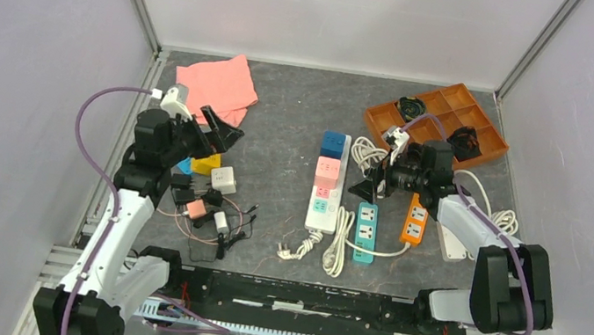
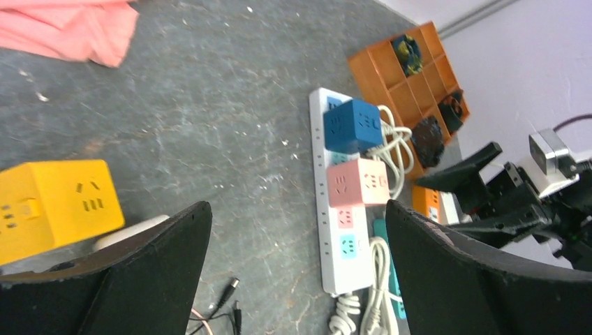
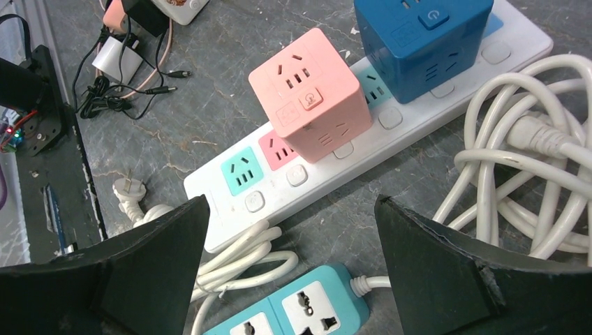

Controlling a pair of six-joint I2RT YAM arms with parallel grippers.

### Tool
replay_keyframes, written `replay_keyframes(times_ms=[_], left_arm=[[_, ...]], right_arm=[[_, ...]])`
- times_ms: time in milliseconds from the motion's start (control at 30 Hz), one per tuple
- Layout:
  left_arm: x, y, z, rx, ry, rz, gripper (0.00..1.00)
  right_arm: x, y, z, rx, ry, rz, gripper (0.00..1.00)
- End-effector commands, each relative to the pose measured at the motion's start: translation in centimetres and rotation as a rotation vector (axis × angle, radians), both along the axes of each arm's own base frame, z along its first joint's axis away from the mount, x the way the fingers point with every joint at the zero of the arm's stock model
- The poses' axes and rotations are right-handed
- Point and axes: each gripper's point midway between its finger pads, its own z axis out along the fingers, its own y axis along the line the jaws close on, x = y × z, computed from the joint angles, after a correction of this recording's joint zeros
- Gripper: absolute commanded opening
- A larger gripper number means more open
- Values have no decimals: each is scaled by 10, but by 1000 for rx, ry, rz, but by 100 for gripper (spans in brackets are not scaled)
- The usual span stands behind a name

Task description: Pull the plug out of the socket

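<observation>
The socket, a long white power strip [image 1: 322, 216] [image 2: 337, 276] [image 3: 412, 118], lies mid-table. Two cube plugs sit on it: a blue one [image 1: 333, 144] [image 2: 352, 125] [image 3: 419, 35] at the far end and a pink one [image 1: 327, 172] [image 2: 357, 183] [image 3: 311, 94] in front of it. My right gripper [image 1: 370, 178] [image 3: 291, 199] hovers open just right of the strip, near its middle, holding nothing. My left gripper [image 1: 223, 132] [image 2: 297, 206] is open and empty, raised well left of the strip.
A teal strip [image 1: 366, 231] [image 3: 300, 307] and an orange strip [image 1: 415, 221] lie right of the socket, beside coiled white cord [image 3: 530, 153]. An orange tray [image 1: 438, 122] is at the back right and a pink cloth [image 1: 217, 84] at the back left. A yellow cube [image 2: 56, 206] and chargers [image 1: 203, 207] lie under the left arm.
</observation>
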Motion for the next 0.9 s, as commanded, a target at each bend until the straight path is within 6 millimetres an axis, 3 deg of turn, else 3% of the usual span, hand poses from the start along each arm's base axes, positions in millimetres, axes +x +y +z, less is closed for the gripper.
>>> replay_keyframes(times_ms=[0,267,533,867], left_arm=[[-11,-27,14,-87,-25,-106,100],[-21,-84,3,7,-18,-185,100],[-17,-121,-17,136,1,-185,100],[-8,-179,-20,275,-13,-192,100]], right_arm=[[11,-1,27,-4,-122,16,95],[13,-6,28,-29,-149,16,95],[16,-9,28,-40,-166,8,95],[15,-12,23,-53,-146,7,95]])
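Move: The pink cube plug on the white power strip lies about 23 cm to the right of the empty left hand, some 4 cm ahead and 17 cm below. The blue cube plug sits roughly 6 cm farther out than the pink one on the same strip. The loose yellow cube lies about 7 cm to the hand's left and 2 cm ahead. From the right hand the pink plug is some 11 cm left, 4 cm ahead and 7 cm below. Sweeping right through the air by some 16 cm, the left hand closes in on the pink plug, easing back a little at first and then sinking about 4 cm. Its wrist swings clockwise around 15 degrees as its left side rises, the fingers staying wide open and touching nothing yet. ##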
